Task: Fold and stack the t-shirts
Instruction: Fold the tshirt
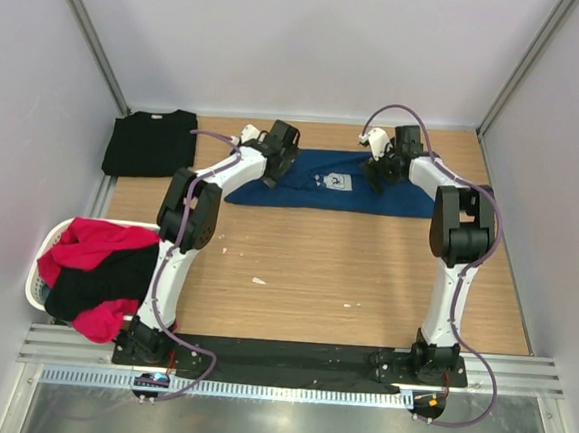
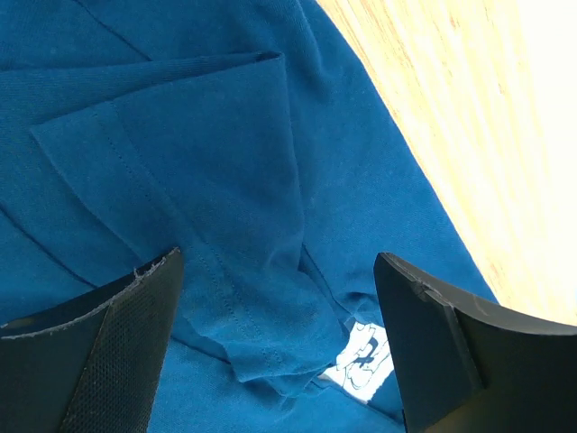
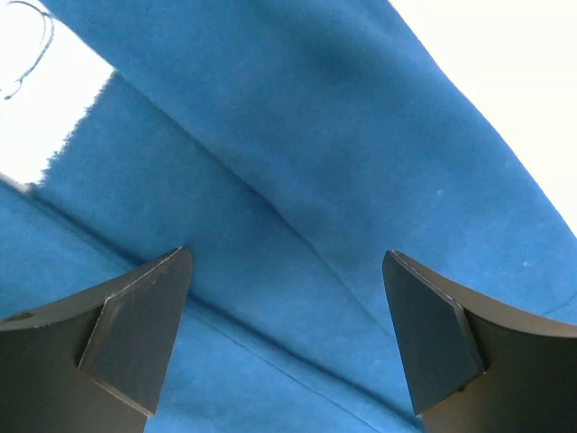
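A navy blue t-shirt lies folded into a long band across the far middle of the table, its pale square print facing up. My left gripper hovers over its left end, open, with a folded sleeve and a corner of the print between the fingers. My right gripper stands open over the shirt's right part, only flat blue cloth between its fingers. A folded black t-shirt lies at the far left. Red and black t-shirts are heaped in a basket at the near left.
The white basket overhangs the table's left edge. Small white specks lie on the wooden tabletop. Pale walls close in the far side and both flanks. A black base rail runs along the near edge.
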`<action>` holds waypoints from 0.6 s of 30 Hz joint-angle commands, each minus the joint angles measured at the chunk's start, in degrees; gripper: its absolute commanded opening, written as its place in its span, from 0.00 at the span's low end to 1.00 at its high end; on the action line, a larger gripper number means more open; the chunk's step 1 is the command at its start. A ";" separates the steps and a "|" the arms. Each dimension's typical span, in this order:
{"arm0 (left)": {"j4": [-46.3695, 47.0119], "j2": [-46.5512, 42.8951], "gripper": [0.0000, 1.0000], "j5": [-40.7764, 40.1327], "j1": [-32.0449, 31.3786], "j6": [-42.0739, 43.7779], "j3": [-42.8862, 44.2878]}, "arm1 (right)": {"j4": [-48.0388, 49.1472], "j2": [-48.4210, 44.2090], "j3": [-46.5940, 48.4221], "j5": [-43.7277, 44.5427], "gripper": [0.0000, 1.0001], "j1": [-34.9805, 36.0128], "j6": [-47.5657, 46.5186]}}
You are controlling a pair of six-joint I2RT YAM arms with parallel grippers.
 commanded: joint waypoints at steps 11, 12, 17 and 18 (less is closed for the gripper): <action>-3.08 6.53 0.87 -0.59 3.29 7.25 8.55 | 1.93 -6.27 -15.25 3.50 0.93 4.97 -0.31; -3.17 7.06 0.86 0.03 3.64 6.91 9.17 | 1.93 -8.28 -16.48 3.32 0.93 5.51 -0.05; -3.25 10.57 0.86 1.87 3.90 7.78 11.63 | -1.49 -14.36 -22.29 4.11 0.94 9.64 4.51; -3.25 11.01 0.86 2.31 4.17 8.13 12.68 | -2.19 -16.11 -22.82 4.20 0.94 11.38 5.48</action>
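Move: Both open hands stand down on the folded blue t-shirt. Its middle lies about 14 cm to the left hand's right and 1 cm back, and about 12 cm to the right hand's left and 1 cm back, some 2 cm below each. The white print sits almost at that middle. The folded black shirt is roughly 33 cm left and 4 cm ahead of the left hand; the blue shirt's right end is some 14 cm right of the right hand. Back towards the bases and somewhat left, the right hand sweeps about 9 cm after a brief near-standstill, its wide-open fingertips staying down on the blue cloth and dragging it along. The left hand, also open and resting on its end of the shirt, slides forward about 4 cm and a little left, so the two swivel the bundle between them. ##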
